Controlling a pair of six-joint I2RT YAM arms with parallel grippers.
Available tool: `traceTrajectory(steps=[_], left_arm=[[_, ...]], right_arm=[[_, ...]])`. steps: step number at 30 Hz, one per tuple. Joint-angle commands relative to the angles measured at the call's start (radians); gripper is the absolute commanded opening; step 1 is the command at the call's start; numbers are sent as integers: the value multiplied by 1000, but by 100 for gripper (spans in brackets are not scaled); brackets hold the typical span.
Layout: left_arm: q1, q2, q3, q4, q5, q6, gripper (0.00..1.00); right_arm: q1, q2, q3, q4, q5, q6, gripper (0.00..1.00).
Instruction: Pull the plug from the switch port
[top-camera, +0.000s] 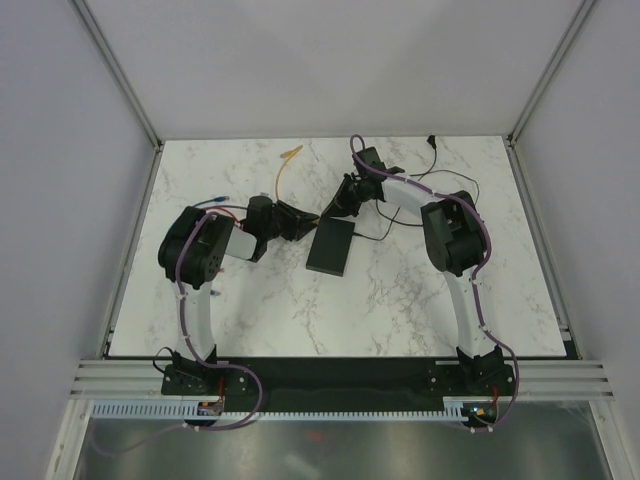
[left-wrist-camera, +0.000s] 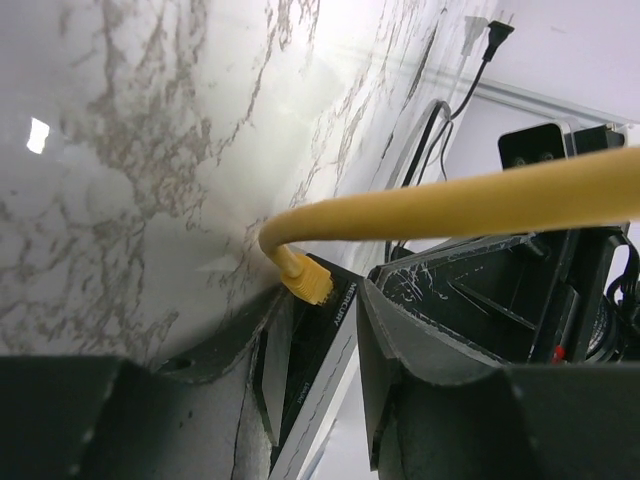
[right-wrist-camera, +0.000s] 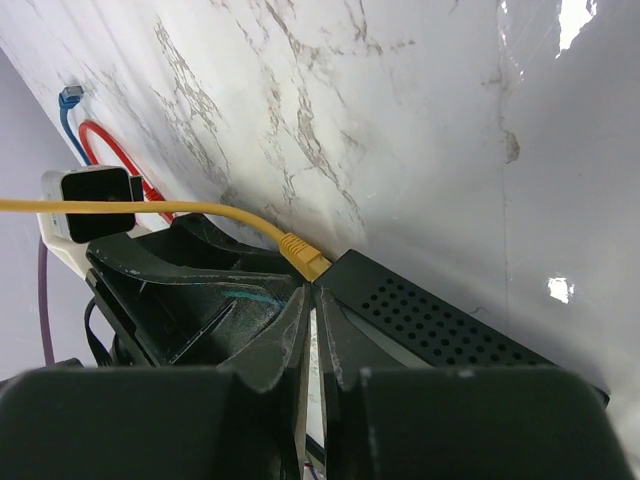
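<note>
The black switch (top-camera: 330, 247) lies mid-table. A yellow plug (left-wrist-camera: 308, 278) on a yellow cable (top-camera: 279, 178) sits in a port at its far corner; the plug also shows in the right wrist view (right-wrist-camera: 305, 255). My left gripper (top-camera: 300, 222) is part open at the switch's port edge (left-wrist-camera: 335, 325), with a finger (left-wrist-camera: 385, 350) to each side of the plug. My right gripper (top-camera: 343, 207) is shut with only a thin slit between its fingers (right-wrist-camera: 285, 335). Its tips (right-wrist-camera: 315, 292) sit at the switch corner (right-wrist-camera: 430, 315), right beside the plug, and hold nothing that I can see.
A black power cord (top-camera: 385, 232) runs from the switch to a loose mains plug (top-camera: 432, 142) at the far right, also seen in the left wrist view (left-wrist-camera: 497, 30). Blue (right-wrist-camera: 70, 97) and red (right-wrist-camera: 100, 135) cables lie near the left arm (top-camera: 215, 207).
</note>
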Motion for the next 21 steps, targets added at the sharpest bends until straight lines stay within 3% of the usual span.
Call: traceTrajectory(steps=[1, 6, 14, 19, 20, 21], left_arm=[[-8, 55, -23, 14, -65, -45, 40], [-13, 56, 32, -69, -68, -22, 32], [-14, 59, 54, -69, -68, -22, 32], [-17, 42, 59, -69, -68, -22, 32], [-17, 42, 48, -115, -77, 40, 29], [-17, 45, 39, -130, -109, 44, 2]], right_arm=[[-3, -11, -25, -21, 21, -6, 13], [-3, -12, -31, -21, 24, -7, 13], [-1, -11, -25, -22, 18, -21, 13], [0, -44, -37, -70, 28, -140, 13], [0, -53, -31, -88, 56, -168, 14], [0, -72, -31, -105, 68, -188, 14]])
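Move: The yellow plug at the switch's far-left corner is almost between the open left fingertips: about 1 cm ahead of the left hand, 1 cm to its right and 1 cm below. From that hand, the switch's middle is roughly 6 cm back, 4 cm right and 1 cm lower. The yellow cable's loose end is some 18 cm ahead and 5 cm left. The right hand has the plug about 2 cm to its left, level fore and aft, and 2 cm below. Around the yellow plug's boot the left fingers narrow, then clearly close to a pinch while that hand creeps about 1 cm forward, right and slightly down to it. The right fingertips keep to the switch's far-left corner, nearly still until they edge less than 1 cm back and right at the end, with a slight counter-clockwise turn. ##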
